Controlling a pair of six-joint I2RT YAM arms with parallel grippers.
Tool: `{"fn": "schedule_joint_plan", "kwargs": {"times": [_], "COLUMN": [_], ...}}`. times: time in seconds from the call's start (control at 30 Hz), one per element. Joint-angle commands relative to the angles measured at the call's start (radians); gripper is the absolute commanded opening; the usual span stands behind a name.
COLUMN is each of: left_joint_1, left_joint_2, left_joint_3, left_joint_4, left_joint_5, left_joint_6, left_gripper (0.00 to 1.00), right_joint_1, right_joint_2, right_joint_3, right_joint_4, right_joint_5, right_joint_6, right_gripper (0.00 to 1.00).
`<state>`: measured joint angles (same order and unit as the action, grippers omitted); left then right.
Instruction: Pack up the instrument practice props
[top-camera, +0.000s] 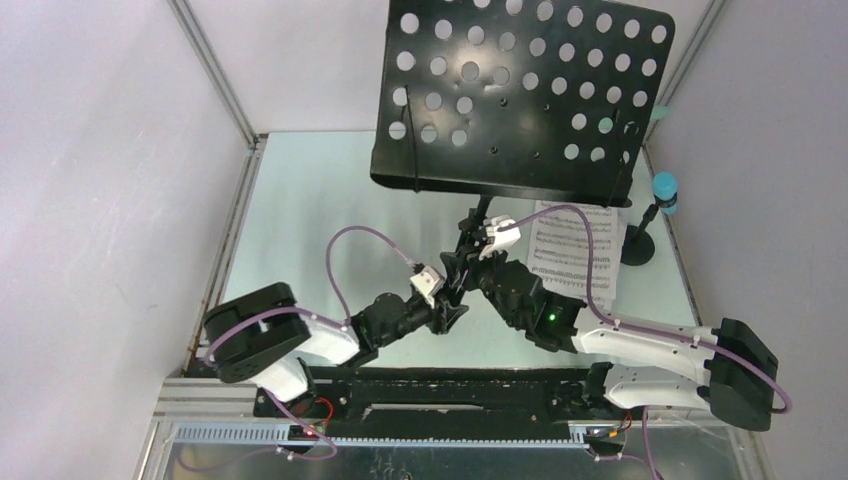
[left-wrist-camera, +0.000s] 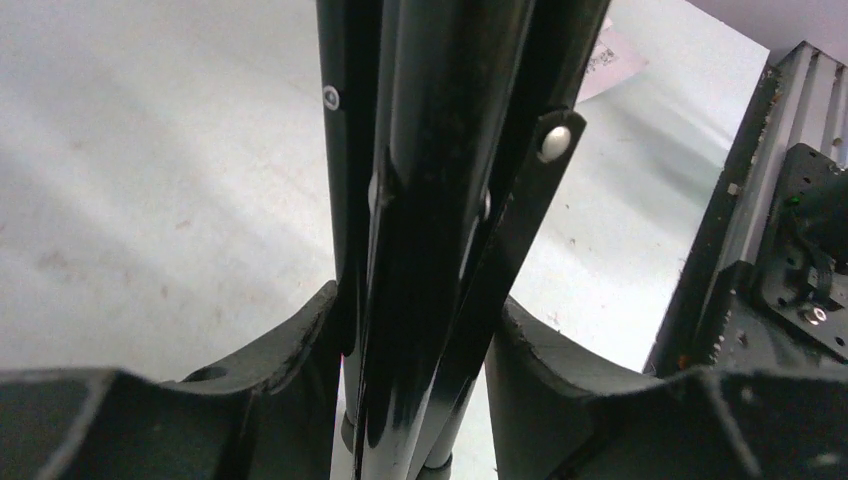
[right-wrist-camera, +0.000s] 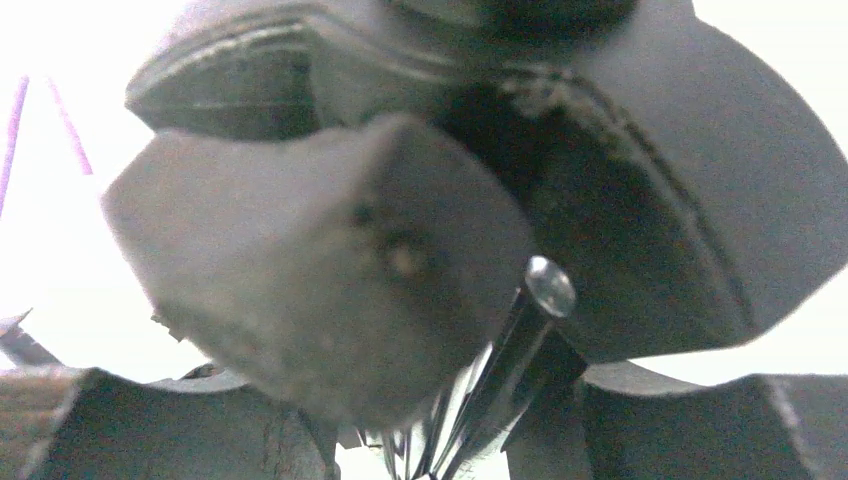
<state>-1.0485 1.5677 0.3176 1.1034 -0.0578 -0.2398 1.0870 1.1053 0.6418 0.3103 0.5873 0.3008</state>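
The black tripod music rack is held up in both grippers, its perforated desk at the back middle, tilted over the table. My left gripper (top-camera: 452, 300) is shut on the rack's folded legs (left-wrist-camera: 430, 200), one finger (left-wrist-camera: 280, 360) on each side. My right gripper (top-camera: 478, 250) is shut on the rack's stem just above it; a black rod with a silver tip (right-wrist-camera: 520, 330) runs between its fingers (right-wrist-camera: 640, 420). White sheet-music pages (top-camera: 572, 255) lie flat to the right. A blue toy microphone (top-camera: 665, 188) sits in a black round-based holder (top-camera: 637, 248). The mint-green microphone is mostly hidden behind the desk.
Grey walls with metal corner posts (top-camera: 215, 70) close in the table. A black rail (top-camera: 440, 385) runs along the near edge between the arm bases, and it also shows in the left wrist view (left-wrist-camera: 740, 200). A blurred grey lump of the rack (right-wrist-camera: 320, 260) fills the right wrist view.
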Motion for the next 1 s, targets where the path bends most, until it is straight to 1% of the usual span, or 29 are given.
{"fn": "schedule_joint_plan", "kwargs": {"times": [0.0,0.1,0.23,0.27,0.33,0.37,0.5,0.63,0.77,0.97], "left_joint_1": [-0.014,-0.014,-0.018,-0.018,-0.018,-0.018,-0.018,-0.018,-0.018,-0.017], "left_joint_2": [-0.175,-0.290,-0.415,-0.445,-0.495,-0.512,-0.554,-0.571,-0.572,-0.604], "left_joint_3": [-0.105,-0.125,-0.153,-0.160,-0.165,-0.162,-0.153,-0.180,-0.197,-0.215], "left_joint_4": [0.035,-0.077,-0.186,-0.213,-0.281,-0.314,-0.403,-0.424,-0.438,-0.518], "left_joint_5": [-0.081,-0.079,-0.104,-0.120,-0.161,-0.171,-0.171,-0.203,-0.180,-0.205], "left_joint_6": [-0.070,-0.071,-0.074,-0.076,-0.079,-0.074,-0.064,-0.122,-0.167,-0.213], "left_gripper": [0.30,0.20,0.14,0.12,0.02,0.00,0.00,0.00,0.00,0.00], "right_joint_1": [-0.058,-0.082,-0.111,-0.120,-0.143,-0.151,-0.163,-0.175,-0.190,-0.212], "right_joint_2": [0.023,0.094,0.161,0.181,0.239,0.264,0.353,0.405,0.453,0.545], "right_joint_3": [0.134,0.195,0.229,0.244,0.282,0.303,0.377,0.380,0.380,0.380], "right_joint_4": [0.058,0.029,0.063,0.064,0.053,0.050,0.011,0.021,0.006,-0.032], "right_joint_5": [-0.071,-0.064,-0.065,-0.079,-0.102,-0.111,-0.102,-0.088,-0.091,-0.094], "right_joint_6": [-0.029,-0.050,-0.052,-0.047,-0.045,-0.046,-0.046,-0.015,0.026,0.094], "right_gripper": [0.00,0.00,0.00,0.00,0.00,0.00,0.00,0.00,0.00,0.00]}}
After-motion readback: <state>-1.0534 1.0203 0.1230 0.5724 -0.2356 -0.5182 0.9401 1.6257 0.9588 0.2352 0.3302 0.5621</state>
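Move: Both hands already grip the music stand's folded legs, the right hand higher up. Bare table lies about 9 cm left, 5 cm ahead and 21 cm below the right hand; about 8 cm left, 10 cm ahead and 8 cm below the left. The sheet music lies some 25 cm right of the right hand, 11 cm ahead; the blue-topped stand's base is 39 cm right, 12 cm ahead. Both hands, still gripping, carry the stand about 8 cm left, the right then lowering and pushing forward to tip it. ##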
